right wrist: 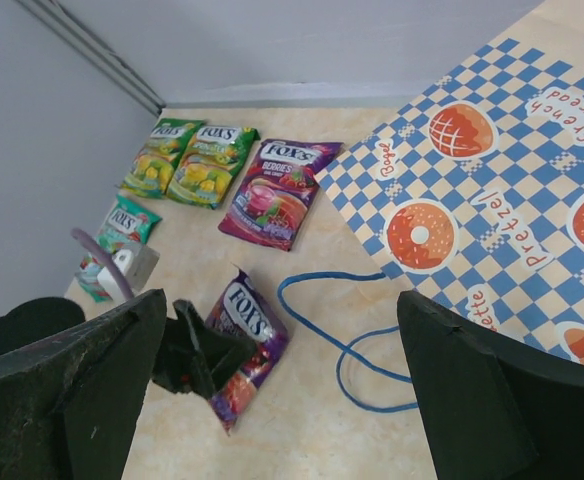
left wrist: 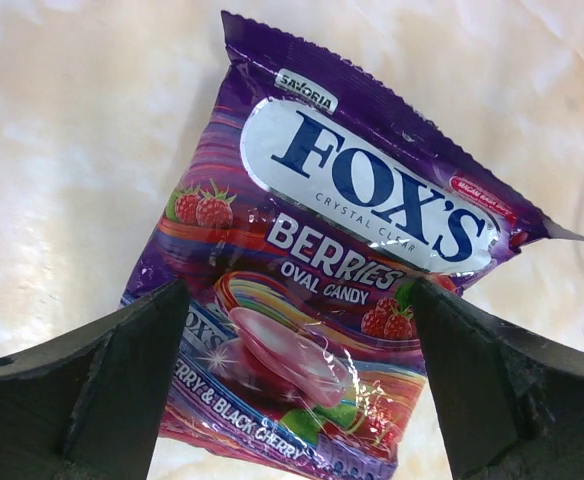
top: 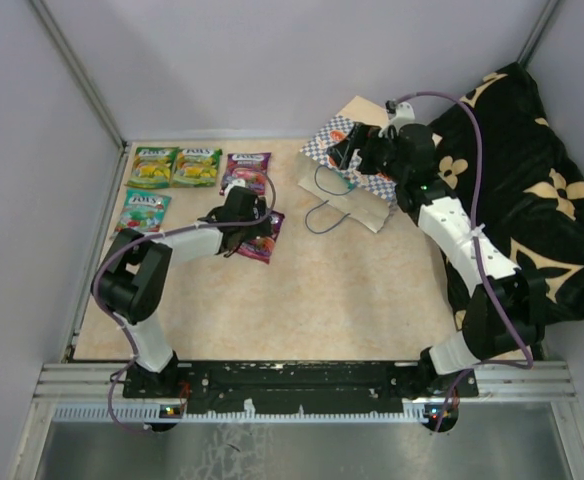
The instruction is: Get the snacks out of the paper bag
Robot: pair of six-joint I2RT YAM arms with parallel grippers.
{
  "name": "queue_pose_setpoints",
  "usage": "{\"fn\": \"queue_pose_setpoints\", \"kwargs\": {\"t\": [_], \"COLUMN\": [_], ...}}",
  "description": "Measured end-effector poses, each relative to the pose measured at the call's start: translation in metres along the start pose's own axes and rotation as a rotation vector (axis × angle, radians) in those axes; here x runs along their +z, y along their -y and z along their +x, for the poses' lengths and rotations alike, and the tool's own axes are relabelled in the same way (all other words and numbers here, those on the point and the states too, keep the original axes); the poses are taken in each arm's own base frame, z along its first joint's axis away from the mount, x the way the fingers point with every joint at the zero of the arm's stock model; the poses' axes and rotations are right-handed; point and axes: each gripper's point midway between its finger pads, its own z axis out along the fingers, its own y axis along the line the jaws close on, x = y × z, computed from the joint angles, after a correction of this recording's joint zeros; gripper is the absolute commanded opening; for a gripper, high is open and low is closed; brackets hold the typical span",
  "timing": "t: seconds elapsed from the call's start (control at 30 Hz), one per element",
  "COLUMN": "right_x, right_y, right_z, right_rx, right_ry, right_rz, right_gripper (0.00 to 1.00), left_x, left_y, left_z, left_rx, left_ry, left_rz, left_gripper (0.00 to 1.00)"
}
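A purple FOX'S berry snack pouch (left wrist: 342,230) lies flat on the table between the spread fingers of my left gripper (left wrist: 297,400), which is open and grips nothing. From above, that gripper (top: 249,218) hovers over the pouch (top: 266,240). The paper bag (top: 357,175) lies flat at the back with its blue cord handles (right wrist: 372,330) trailing on the table. My right gripper (right wrist: 282,400) hangs open and empty above the bag. Two green pouches (top: 152,167) (top: 196,167), another purple one (top: 247,170) and a teal one (top: 143,211) lie at the back left.
A black cloth with tan flowers (top: 532,170) is heaped along the right side, behind my right arm. Grey walls close in the left and back edges of the table.
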Motion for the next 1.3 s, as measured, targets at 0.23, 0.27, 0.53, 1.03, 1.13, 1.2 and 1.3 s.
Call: {"fn": "queue_pose_setpoints", "kwargs": {"t": [0.23,0.27,0.53,1.03,1.13,1.2,1.3], "right_x": [0.001,0.001,0.000,0.045,0.053,0.055,0.057], "right_y": [-0.005,-0.005,0.000,-0.037,-0.016,-0.002,0.010], "right_z": [0.004,0.004,0.007,0.074,0.102,0.118,0.130], "right_rx": [-0.003,-0.003,-0.009,-0.376,-0.398,-0.406,-0.418], "right_ry": [-0.010,-0.009,-0.021,-0.268,-0.351,-0.403,-0.439], "right_rz": [-0.009,-0.008,0.017,0.064,0.107,0.139,0.174], "right_gripper": [0.99,0.99,0.95,0.72,0.72,0.72,0.73], "left_x": [0.018,0.018,0.020,-0.033,-0.043,-0.045,-0.047], "left_y": [-0.030,-0.033,-0.056,0.029,0.048,0.054,0.059], "left_z": [-0.023,-0.025,-0.036,-0.064,-0.073,-0.073,-0.069], "left_rx": [-0.157,-0.169,-0.219,-0.010,0.020,0.033,0.049], "left_ry": [0.060,0.065,0.081,0.055,0.082,0.084,0.073], "left_rz": [-0.238,-0.255,-0.360,0.181,0.288,0.325,0.360], "left_gripper": [0.99,0.99,0.99,1.00,1.00,1.00,1.00]}}
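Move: The near Fox's packet lies right under the open left fingers, its middle about 1 cm ahead and 2 cm below. From that hand the far Fox's packet is roughly 16 cm ahead and 3 cm left, the teal Lay's some 5 cm ahead and 23 cm left. The right hand hovers with the blue handle about 15 cm below, 2 cm ahead and 4 cm left; the checkered panel's middle is around 8 cm ahead, 3 cm right and 13 cm below. Keep the left fingers wide open on the near Fox's packet and push it along the table about 6 cm left and a little forward, turning counter-clockwise some 25 degrees, then lift off up and to the right, turning back clockwise. Late in that push, start the right hand down and left towards the blue handle, tilting its fingers steeper and partly closing them. ##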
